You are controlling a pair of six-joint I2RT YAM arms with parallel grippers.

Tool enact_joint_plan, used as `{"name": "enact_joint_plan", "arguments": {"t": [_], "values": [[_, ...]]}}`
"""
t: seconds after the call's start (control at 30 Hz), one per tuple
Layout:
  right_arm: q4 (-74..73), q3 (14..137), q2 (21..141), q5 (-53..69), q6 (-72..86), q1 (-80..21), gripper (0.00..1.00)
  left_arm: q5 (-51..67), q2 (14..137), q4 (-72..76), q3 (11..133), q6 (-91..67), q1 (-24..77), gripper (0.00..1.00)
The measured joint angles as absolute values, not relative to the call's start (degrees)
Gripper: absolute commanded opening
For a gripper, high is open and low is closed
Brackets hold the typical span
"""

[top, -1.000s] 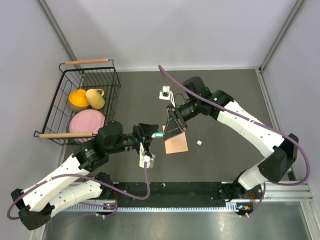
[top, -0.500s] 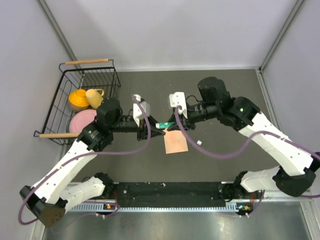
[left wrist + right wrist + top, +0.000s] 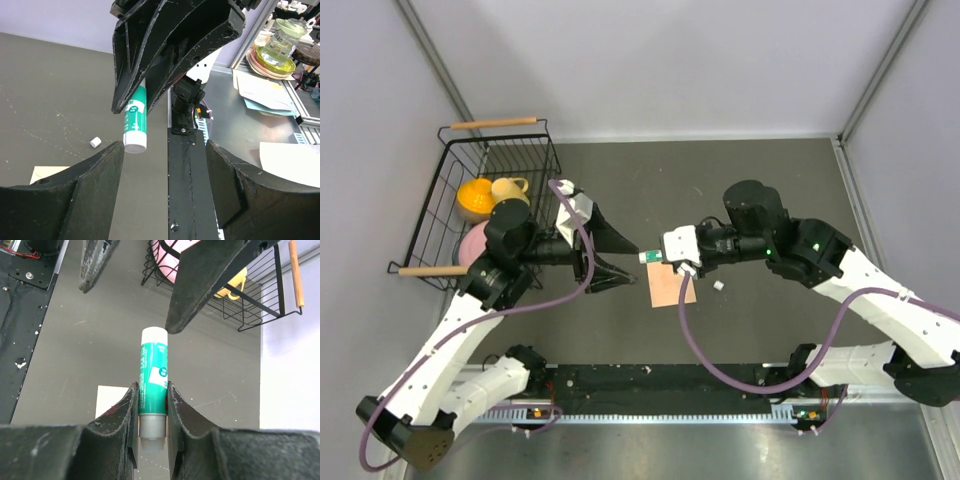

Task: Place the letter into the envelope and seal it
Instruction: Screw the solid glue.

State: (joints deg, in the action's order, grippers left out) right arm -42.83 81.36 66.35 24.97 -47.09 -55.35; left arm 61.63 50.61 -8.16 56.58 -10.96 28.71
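The peach envelope (image 3: 672,288) lies flat on the dark table, and one corner of it (image 3: 46,173) shows in the left wrist view. My right gripper (image 3: 655,258) hangs over its left edge, shut on a green-and-white glue stick (image 3: 153,375) that points toward the left arm. My left gripper (image 3: 634,264) stands open just in front of the stick's white end (image 3: 135,144), its fingers spread to either side and apart from it. A small white cap (image 3: 718,286) lies on the table right of the envelope. The letter is out of view.
A black wire basket (image 3: 432,215) with wooden handles stands at the left, holding a pink plate, an orange bowl and a yellow cup. The black base rail (image 3: 670,382) runs along the near edge. Grey walls close in the table.
My left gripper has opened, let go of the glue stick and drawn back to the left. The right gripper keeps the stick and has risen slightly over the envelope's left edge.
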Motion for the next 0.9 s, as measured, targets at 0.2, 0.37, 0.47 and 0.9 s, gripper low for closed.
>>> {"name": "enact_joint_plan", "arguments": {"t": [0.2,0.37,0.47,0.9], "values": [[-41.67,81.23,66.35,23.62,-46.19,-56.07,0.0,60.1,51.24,-5.93,56.07,-15.11,28.71,0.67],[-39.97,79.77,65.76,22.9,-45.8,-56.82,0.0,58.63,52.69,-0.27,51.48,-23.35,28.71,0.61],[-39.68,79.48,65.67,22.24,-45.82,-57.17,0.0,58.63,53.17,3.01,50.0,-27.81,28.69,0.57],[-38.61,79.48,65.76,20.45,-46.02,-58.67,0.0,59.27,54.92,13.34,47.81,-38.79,30.15,0.0]]}}
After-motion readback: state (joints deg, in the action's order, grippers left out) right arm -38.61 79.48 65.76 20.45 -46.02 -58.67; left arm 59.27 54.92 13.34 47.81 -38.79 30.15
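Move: The right hand holds the glue stick, its white free end pointing at the open left hand. The stick's middle is about 6 cm to the left hand's right, 1 cm ahead and near its height; from the right hand it is some 3 cm to the left and about 1 cm lower. From the left hand the envelope lies roughly 6 cm ahead and 8 cm right, the small white cap 5 cm ahead and 18 cm right, both some 34 cm below. The left fingers close onto the free white end of the glue stick and pinch it, after the open hand eases about 2 cm to the right with a little forward and downward drift. As it goes, the left hand rolls some 20 degrees about its pointing direction, forward side dipping. The right hand keeps its grip on the other end and edges about 1 cm left to meet it. ##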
